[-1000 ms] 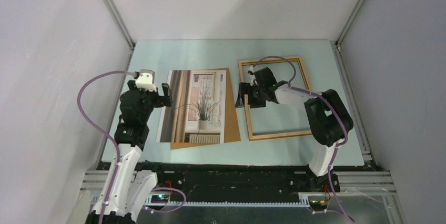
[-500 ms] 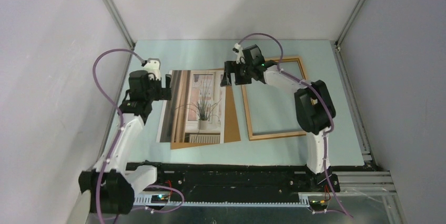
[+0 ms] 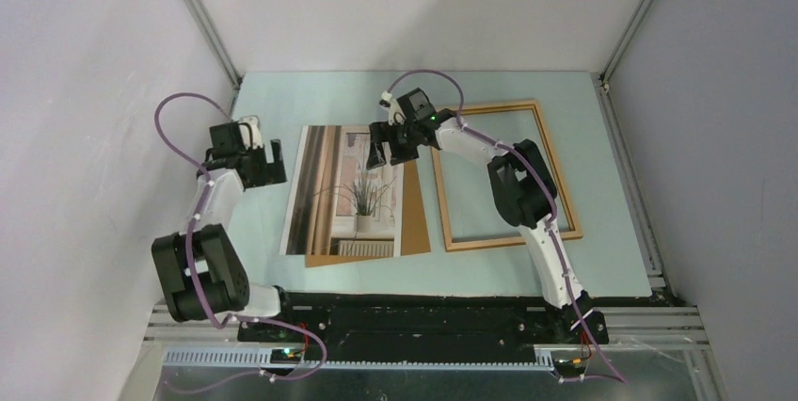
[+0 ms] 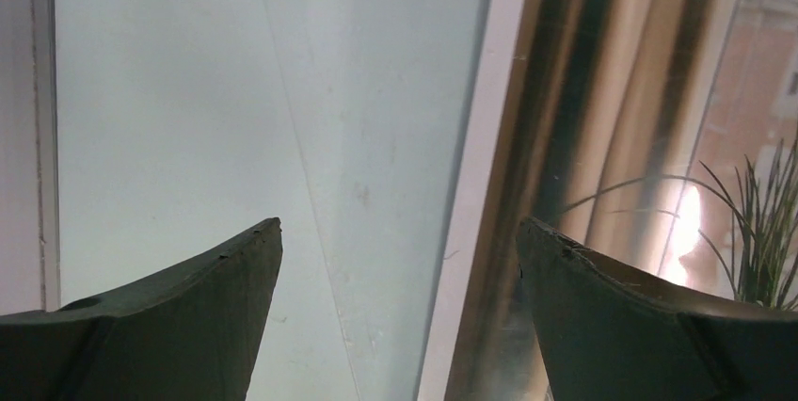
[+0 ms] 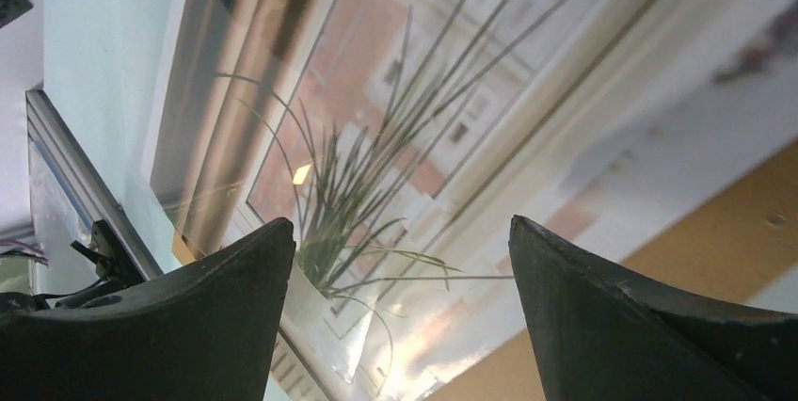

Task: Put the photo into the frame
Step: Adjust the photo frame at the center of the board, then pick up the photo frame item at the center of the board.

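The photo (image 3: 346, 192), a potted grassy plant at a window, lies face up on a plain brown backing board (image 3: 415, 217) in the middle of the pale mat. To its right, flat on the mat, lies the thin wooden frame (image 3: 513, 240), with nothing inside it. My left gripper (image 3: 274, 160) hovers open at the photo's upper left edge. In the left wrist view the photo's (image 4: 612, 90) white border runs between the fingertips of that gripper (image 4: 400, 232). My right gripper (image 3: 384, 153) hangs open over the photo's upper right part. The right wrist view has the plant (image 5: 376, 184) between the open fingers (image 5: 403, 227).
The backing board (image 5: 725, 222) sticks out along the photo's right and bottom sides. An aluminium rail (image 4: 42, 90) borders the mat on the left. White enclosure walls close in the left, back and right. The right arm's forearm (image 3: 513, 180) crosses above the frame.
The right gripper has swung left from over the frame's left rail to above the photo. The left arm has lowered its gripper and moved it left, beside the photo's upper left edge.
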Motion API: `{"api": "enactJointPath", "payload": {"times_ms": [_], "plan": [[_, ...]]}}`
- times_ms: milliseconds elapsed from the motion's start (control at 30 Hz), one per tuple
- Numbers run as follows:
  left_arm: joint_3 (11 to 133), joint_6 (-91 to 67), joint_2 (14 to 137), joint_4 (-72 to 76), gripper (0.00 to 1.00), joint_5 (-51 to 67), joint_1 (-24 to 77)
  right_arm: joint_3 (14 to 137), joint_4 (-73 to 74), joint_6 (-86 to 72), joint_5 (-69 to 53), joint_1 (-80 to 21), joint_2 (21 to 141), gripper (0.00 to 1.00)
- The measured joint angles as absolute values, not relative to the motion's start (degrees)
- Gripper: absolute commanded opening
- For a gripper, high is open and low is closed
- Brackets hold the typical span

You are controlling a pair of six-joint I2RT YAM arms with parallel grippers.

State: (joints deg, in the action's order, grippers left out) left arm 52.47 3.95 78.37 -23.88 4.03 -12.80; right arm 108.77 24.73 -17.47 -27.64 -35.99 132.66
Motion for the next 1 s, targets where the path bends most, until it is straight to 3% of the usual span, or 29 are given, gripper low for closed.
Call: {"api": "enactJointPath", "payload": {"times_ms": [400,1000], "plan": [[57.8,2.4,93.4,-26.7,0.98,15.9,-23.5,115.4,26.9,-16.9,-30.4,-37.7,138.2,0.85],[62.0,0.3,101.1,-27.7,0.98,24.3,-24.6,120.8,26.7,-20.2,-36.3,-37.6,143.0,0.84]]}}
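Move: The photo's middle lies about 17 cm to the left hand's right, 4 cm nearer the base and 9 cm below, its left edge just a few centimetres to that hand's right. From the right hand the photo's middle is some 9 cm back, 10 cm left and 6 cm below. The brown board under it is centred 3 cm right of the photo's middle and level with it; the frame is about 5 cm back and 27 cm right of the right hand. Downward about 7 cm goes the left hand, bowing a little outward to its left and partly back, to just above the table beside the photo's left edge, its left side rolling down some 25 degrees and its fingers tipping steeper. The right hand meanwhile slides left over the photo towards its middle, sinking slightly. Both grippers stay open. ##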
